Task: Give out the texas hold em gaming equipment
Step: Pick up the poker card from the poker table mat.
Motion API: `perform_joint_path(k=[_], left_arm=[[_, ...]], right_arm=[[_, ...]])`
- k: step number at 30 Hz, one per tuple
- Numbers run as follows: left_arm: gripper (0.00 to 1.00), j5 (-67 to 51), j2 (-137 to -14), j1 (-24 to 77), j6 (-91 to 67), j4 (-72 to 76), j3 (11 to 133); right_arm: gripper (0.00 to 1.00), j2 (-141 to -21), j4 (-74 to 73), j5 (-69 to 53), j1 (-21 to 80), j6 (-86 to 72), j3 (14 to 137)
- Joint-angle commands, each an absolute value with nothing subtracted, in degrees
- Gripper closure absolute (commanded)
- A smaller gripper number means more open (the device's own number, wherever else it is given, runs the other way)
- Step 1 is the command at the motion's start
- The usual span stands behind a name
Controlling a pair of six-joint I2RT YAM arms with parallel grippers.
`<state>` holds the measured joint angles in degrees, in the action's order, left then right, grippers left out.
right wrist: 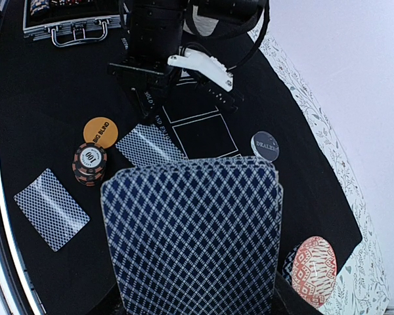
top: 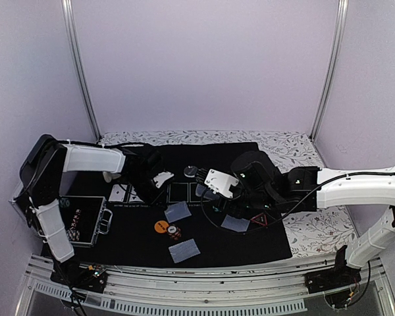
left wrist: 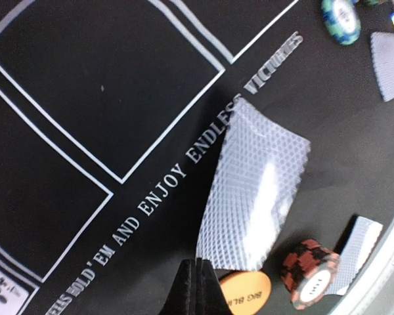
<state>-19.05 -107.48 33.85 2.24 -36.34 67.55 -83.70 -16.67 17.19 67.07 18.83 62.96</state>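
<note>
My left gripper (left wrist: 198, 266) is shut, pinching the near corner of a playing card (left wrist: 253, 190) with a blue-grey patterned back. The card bows upward, its far edge on the black mat (left wrist: 85, 98) over the white lettering. Just beside the fingertips lie an orange disc (left wrist: 246, 292) and a stack of striped chips (left wrist: 308, 272). My right gripper (top: 217, 185) hovers mid-mat, shut on a squared deck of cards (right wrist: 192, 236) that hides its fingers. Two more cards (top: 184, 250) (top: 236, 224) lie face down on the mat. A dealer disc (right wrist: 264, 146) and a red-edged triangle marker (top: 258, 219) are also on the mat.
An open metal case (top: 82, 224) with chips sits at the mat's left edge. A red patterned bowl (right wrist: 313, 272) stands near the right gripper. Face-up cards (top: 122, 192) lie in the printed boxes. A floral cloth (top: 316, 230) borders the mat.
</note>
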Motion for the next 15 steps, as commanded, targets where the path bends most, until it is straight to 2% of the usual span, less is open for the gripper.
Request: perform_joint_path(k=[1,3,7,15], left_arm=[[1.00,-18.72,-100.54,33.50,1.06,-36.52,69.80],[1.00,-15.19,-97.87,33.44,0.59,-37.10,70.53],[1.00,0.69,-94.65,33.09,0.31,-40.96,72.78],[1.00,28.47,-95.63,34.31,-2.51,-47.82,78.20]], right_arm=[[0.49,-82.86,-15.91,17.25,67.00,18.11,62.85],[0.49,-82.89,-15.91,17.27,66.98,18.19,62.98],[0.49,-82.72,-15.92,17.23,67.02,18.19,63.01],[0.49,-82.77,-15.82,17.23,66.99,18.46,63.12]])
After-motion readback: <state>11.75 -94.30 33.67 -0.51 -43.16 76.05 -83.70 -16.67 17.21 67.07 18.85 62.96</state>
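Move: The left gripper already has the face-down poker card by its near-left corner, low over the mat. From that hand the empty third card slot lies about 7 cm ahead and 2 cm left, and the face-up clubs card 7 cm ahead and 8 cm left. The Big Blind chip is some 6 cm back and 1 cm left, the red chip stack 8 cm back and 3 cm right. From the right hand, that slot is roughly 12 cm ahead, 17 cm left and 20 cm below. Keep the left fingers shut on the card's corner and lift it briskly about 12 cm, straight up at first, then sweep forward and left some 7 cm and 6 cm, away from the Big Blind chip and over the row of slots. Tilt the wrist roughly 30 degrees as it rises, so the fingertips swing forward. ##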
